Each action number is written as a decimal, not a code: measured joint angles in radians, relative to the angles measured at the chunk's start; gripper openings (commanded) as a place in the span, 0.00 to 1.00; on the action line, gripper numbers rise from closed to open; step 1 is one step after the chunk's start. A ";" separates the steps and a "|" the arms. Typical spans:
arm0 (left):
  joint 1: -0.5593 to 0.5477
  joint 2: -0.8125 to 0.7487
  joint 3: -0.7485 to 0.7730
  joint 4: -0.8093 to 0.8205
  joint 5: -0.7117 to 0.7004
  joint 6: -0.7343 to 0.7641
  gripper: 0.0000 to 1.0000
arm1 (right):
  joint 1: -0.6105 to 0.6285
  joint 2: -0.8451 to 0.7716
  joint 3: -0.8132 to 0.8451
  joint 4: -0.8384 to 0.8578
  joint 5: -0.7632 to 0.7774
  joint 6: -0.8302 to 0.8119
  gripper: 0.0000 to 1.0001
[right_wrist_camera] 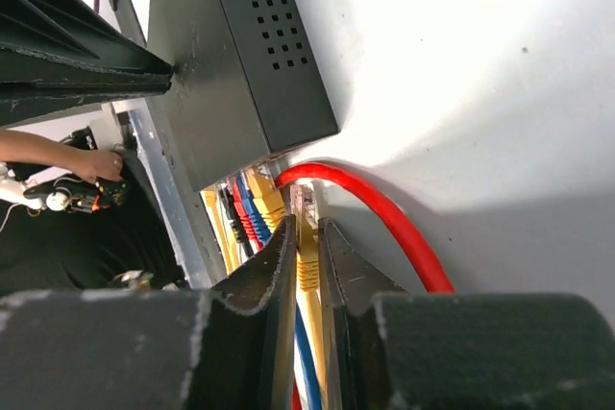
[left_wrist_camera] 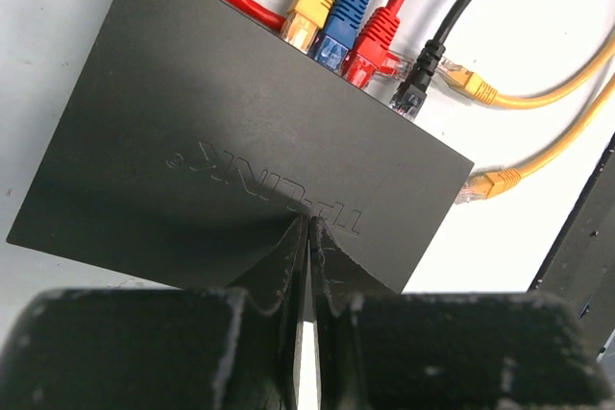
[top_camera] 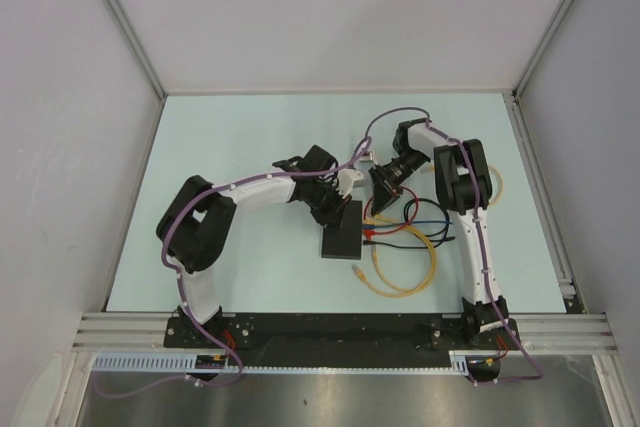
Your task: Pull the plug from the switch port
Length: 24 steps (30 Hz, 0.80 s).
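Note:
The switch (left_wrist_camera: 221,132) is a flat black box lying on the pale table, also visible from above (top_camera: 342,239). My left gripper (left_wrist_camera: 308,223) is shut, its tips resting on the switch's top by the embossed logo. Yellow (left_wrist_camera: 312,12), blue (left_wrist_camera: 344,18), red (left_wrist_camera: 373,43) and black (left_wrist_camera: 415,85) plugs sit in a row in the switch's sockets. My right gripper (right_wrist_camera: 307,228) is shut on a separate yellow plug (right_wrist_camera: 307,271). That plug's clear tip (right_wrist_camera: 304,201) lies just off the switch's corner (right_wrist_camera: 240,74), apart from the socket row.
A red cable (right_wrist_camera: 384,218) loops on the table next to the held plug. Two loose yellow plugs (left_wrist_camera: 473,85) (left_wrist_camera: 492,182) lie right of the switch, with yellow cable coils (top_camera: 400,272) in front. A dark rail (left_wrist_camera: 581,247) borders the front side.

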 measured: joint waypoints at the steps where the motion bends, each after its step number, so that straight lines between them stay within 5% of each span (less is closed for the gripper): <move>1: -0.001 0.000 0.000 0.000 0.000 0.003 0.09 | -0.003 -0.001 -0.002 0.000 -0.005 -0.001 0.27; 4: -0.003 0.002 0.002 -0.001 -0.001 0.005 0.09 | -0.012 -0.012 0.003 0.006 -0.021 -0.009 0.40; 6: -0.004 0.003 0.006 -0.002 -0.001 0.005 0.10 | -0.018 -0.049 0.004 0.026 -0.012 -0.033 0.64; 10: -0.009 0.005 0.012 -0.002 -0.010 0.012 0.10 | -0.024 -0.240 -0.052 0.064 0.031 -0.070 0.73; 12: -0.010 0.006 0.014 -0.005 -0.013 0.013 0.10 | -0.032 -0.388 -0.117 0.090 0.059 -0.070 1.00; 19: -0.013 0.009 0.025 -0.012 -0.029 0.013 0.11 | -0.070 -0.852 -0.491 0.253 0.224 0.060 1.00; 24: -0.013 0.011 0.027 -0.013 -0.028 0.013 0.11 | -0.200 -0.924 -0.676 0.313 0.296 0.159 1.00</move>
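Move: The right fingers already hold the yellow plug, drawn clear of its port. The switch's middle is about 7 cm to their left and 3 cm back. The seated yellow plug sits roughly 3 cm back and 2 cm left of the right hand, with the blue plug about 1 cm nearer still. From the left hand, its shut tips on the switch top, the held plug lies some 6 cm ahead, 8 cm right and 3 cm lower. The right fingers spread from their grip to fully open, letting go of the yellow plug, while the hand lifts fast, nearly 15 cm and at first slightly forward, its wrist tilting some 35 degrees so the fingers point more steeply down; from the top it swings right and back, away from the switch and over the loose cables, turning somewhat clockwise and sinking again by a few centimetres. The left hand all but holds its place, its shut fingertips still resting on the top of the switch and drifting only about half a centimetre forward and right. ##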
